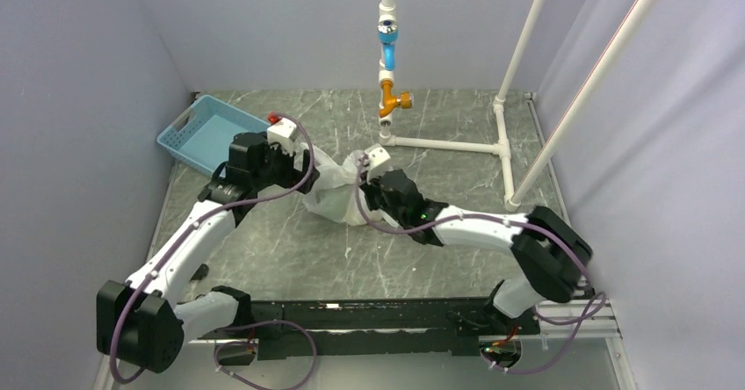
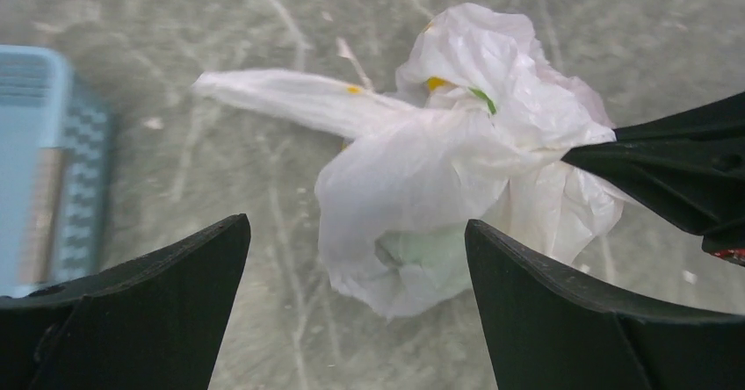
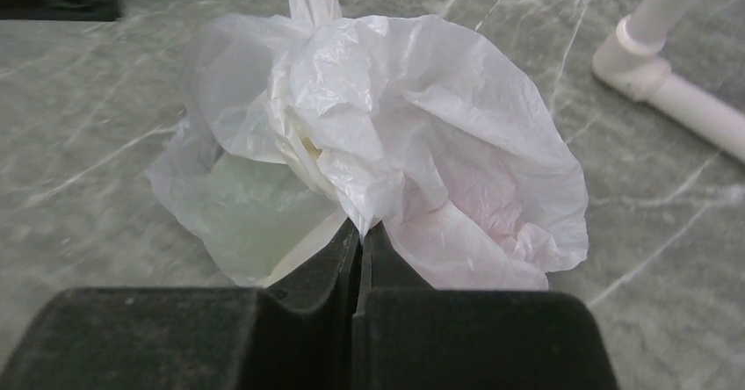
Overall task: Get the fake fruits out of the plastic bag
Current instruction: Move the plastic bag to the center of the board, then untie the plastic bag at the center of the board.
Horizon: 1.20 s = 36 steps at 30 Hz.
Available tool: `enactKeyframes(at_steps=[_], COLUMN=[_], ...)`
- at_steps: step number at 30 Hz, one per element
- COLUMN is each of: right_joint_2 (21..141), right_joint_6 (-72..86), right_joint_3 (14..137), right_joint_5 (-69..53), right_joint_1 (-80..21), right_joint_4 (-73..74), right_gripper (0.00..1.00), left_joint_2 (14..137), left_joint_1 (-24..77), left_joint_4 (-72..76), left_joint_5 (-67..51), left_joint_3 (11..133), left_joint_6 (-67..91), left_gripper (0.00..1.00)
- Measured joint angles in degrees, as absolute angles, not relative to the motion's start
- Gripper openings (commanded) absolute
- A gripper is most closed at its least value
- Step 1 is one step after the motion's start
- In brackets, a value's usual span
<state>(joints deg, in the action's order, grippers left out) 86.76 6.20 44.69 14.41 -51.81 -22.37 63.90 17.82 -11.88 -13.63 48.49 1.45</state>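
Observation:
The plastic bag [image 1: 336, 192] lies crumpled on the marble table between both arms, one handle [image 2: 290, 100] stretched out to the side. The fake fruits are hidden inside it. Only a pale green shape [image 2: 430, 254] [image 3: 246, 210], a pinkish tint [image 3: 479, 201] and small yellow spots show through the film. My right gripper [image 3: 361, 227] is shut on a pinched fold of the bag's near side; in the left wrist view its dark fingers [image 2: 676, 170] meet the film from the right. My left gripper [image 2: 356, 221] hovers open just short of the bag [image 2: 439, 162], its jaws wide and nothing between them.
A blue lattice basket [image 1: 202, 131] [image 2: 44, 170] stands at the back left, close to the left arm. A white pipe frame [image 1: 457, 144] [image 3: 676, 83] with a blue and orange valve [image 1: 393, 100] rises behind the bag. Grey walls enclose the table on both sides.

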Motion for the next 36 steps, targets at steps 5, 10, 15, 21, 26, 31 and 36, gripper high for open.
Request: enactKeyframes(at_steps=[5, 10, 15, 21, 26, 31, 36], right_joint_2=[75.1, 67.0, 63.7, 63.5, 63.5, 63.5, 62.7], right_joint_6=[11.6, 15.3, 17.8, 19.1, 19.6, 20.1, 21.3], right_joint_3=[36.8, 32.3, 29.9, 29.6, 29.7, 30.2, 31.8], right_joint_5=[13.5, 11.5, 9.3, 8.4, 8.4, 8.3, 8.9], right_joint_1=[-52.4, -52.6, -52.6, -52.7, -52.7, -52.7, -52.7], right_joint_4=[-19.4, -15.5, -12.9, -11.4, -10.3, -9.0, -5.3], right_gripper=[0.00, 0.00, 0.00, 0.00, 0.00, 0.22, 0.69], left_joint_2=[74.9, 81.1, 79.1, 78.0, 80.4, 82.1, 82.2], left_joint_1=[22.3, 28.4, 31.7, 35.0, 36.5, 36.5, 36.5], left_joint_4=[-17.7, -18.7, -21.2, -23.6, -24.9, -25.8, -26.0], left_joint_5=[-20.8, -25.8, -27.4, -26.0, -24.0, -21.7, -19.5], left_joint_3=[59.0, 63.5, 60.0, 60.1, 60.2, 60.9, 61.8], left_joint_6=[3.0, 2.2, 0.2, -2.1, -3.4, -4.3, -5.5], left_gripper=[0.99, 0.86, 0.82, 0.70, 0.59, 0.25, 0.00])
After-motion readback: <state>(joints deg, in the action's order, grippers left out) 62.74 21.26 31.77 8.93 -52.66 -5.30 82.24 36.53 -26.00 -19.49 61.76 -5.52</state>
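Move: The left hand, open, has the plastic bag about 8 cm to its right, 3 cm back and 10 cm below. The basket lies some 24 cm to its left and 11 cm ahead. The right hand already pinches the bag, whose middle is about 6 cm left, 2 cm ahead and 6 cm below; the board's middle lies some 6 cm straight back of this hand, and the pipe elbow 14 cm ahead and 5 cm right. Right hand drags the held bag about 8 cm back and rightward, then opens; left reaches rightward and pinches it. ##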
